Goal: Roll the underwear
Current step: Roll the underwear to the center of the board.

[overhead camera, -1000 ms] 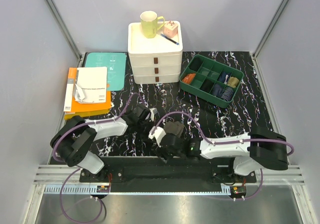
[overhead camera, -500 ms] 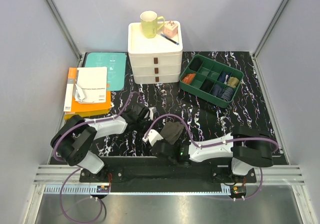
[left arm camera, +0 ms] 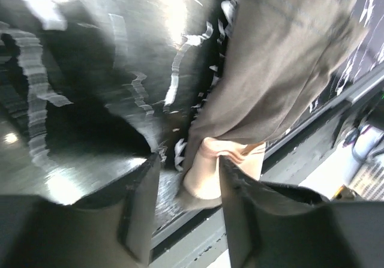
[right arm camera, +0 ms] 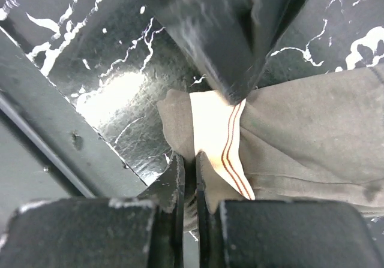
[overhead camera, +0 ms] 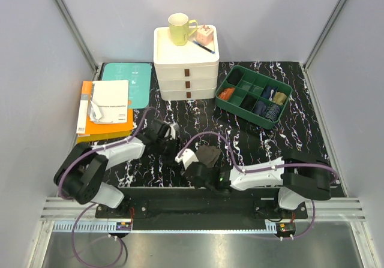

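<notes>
One olive-brown underwear point(overhead camera: 210, 155) lies bunched on the black marble table, near the front edge. Its beige waistband point(right arm camera: 210, 124) with thin red stripes faces my right gripper point(right arm camera: 190, 160). That gripper is shut on the cloth at the waistband's corner, also seen from above point(overhead camera: 193, 166). My left gripper point(left arm camera: 189, 163) stands open, and the folded waistband point(left arm camera: 204, 172) shows between its fingers, against the right finger. From above the left gripper point(overhead camera: 170, 130) sits just left of the bundle. A black underwear does not show.
A white drawer unit point(overhead camera: 186, 70) with a yellow mug point(overhead camera: 178, 28) stands at the back. A green divided tray point(overhead camera: 238, 71) of sock bundles is at the back right. Books and papers point(overhead camera: 108, 109) lie at the left. The table's front rail point(overhead camera: 204, 202) runs close below the grippers.
My left gripper has opened and let go of the cloth, shifting slightly up and left. My right gripper has closed onto the waistband corner.
</notes>
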Action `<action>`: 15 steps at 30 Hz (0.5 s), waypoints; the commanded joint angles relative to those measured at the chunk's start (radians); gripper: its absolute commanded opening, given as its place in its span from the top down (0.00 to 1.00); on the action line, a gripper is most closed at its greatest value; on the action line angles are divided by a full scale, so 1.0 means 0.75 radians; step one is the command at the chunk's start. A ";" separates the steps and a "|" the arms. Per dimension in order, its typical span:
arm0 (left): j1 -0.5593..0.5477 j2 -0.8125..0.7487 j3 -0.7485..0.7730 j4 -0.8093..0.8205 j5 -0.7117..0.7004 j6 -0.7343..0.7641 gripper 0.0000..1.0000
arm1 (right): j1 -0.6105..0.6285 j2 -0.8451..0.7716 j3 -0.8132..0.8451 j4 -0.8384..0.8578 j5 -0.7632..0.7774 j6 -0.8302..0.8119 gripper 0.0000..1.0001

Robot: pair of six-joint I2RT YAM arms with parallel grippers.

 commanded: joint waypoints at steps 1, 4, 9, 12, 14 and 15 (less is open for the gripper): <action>0.101 -0.147 -0.031 -0.006 0.012 -0.003 0.42 | -0.110 -0.081 -0.121 0.080 -0.358 0.128 1.00; 0.173 -0.229 -0.076 -0.008 -0.043 -0.017 0.32 | -0.233 -0.135 -0.170 0.153 -0.534 0.183 1.00; 0.183 -0.415 -0.135 -0.002 -0.172 0.005 0.27 | -0.468 -0.176 -0.207 0.217 -0.888 0.261 1.00; 0.175 -0.519 -0.186 0.049 -0.193 -0.001 0.26 | -0.619 -0.165 -0.248 0.327 -1.107 0.361 1.00; 0.157 -0.575 -0.207 0.084 -0.215 -0.003 0.27 | -0.675 -0.119 -0.258 0.405 -1.198 0.437 1.00; 0.148 -0.589 -0.223 0.094 -0.236 -0.005 0.27 | -0.708 -0.098 -0.260 0.427 -1.263 0.459 1.00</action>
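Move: The rolled underwear lies with its middle about 6 cm right of and 3 cm ahead of the right hand, which already pinches its waistband end; the waistband's middle is some 2 cm ahead and 1 cm right of those fingers. From the left hand the underwear's middle is roughly 7 cm right and 1 cm back, a little lower. The green box stands about 27 cm ahead and 24 cm right of the right hand. The left hand draws away from the waistband, going about 6 to 7 cm left, up and a little forward, its forward travel ending about midway while its fingers spread wider, the tips lift and the wrist turns slightly counter-clockwise. Meanwhile the right hand keeps its shut pinch on the waistband end and carries it some 4 cm forward and to the right, rising slightly, with the wrist rolling and swinging steadily through 35 to 40 degrees so that the fingers come round from forward-left to point mostly left. ##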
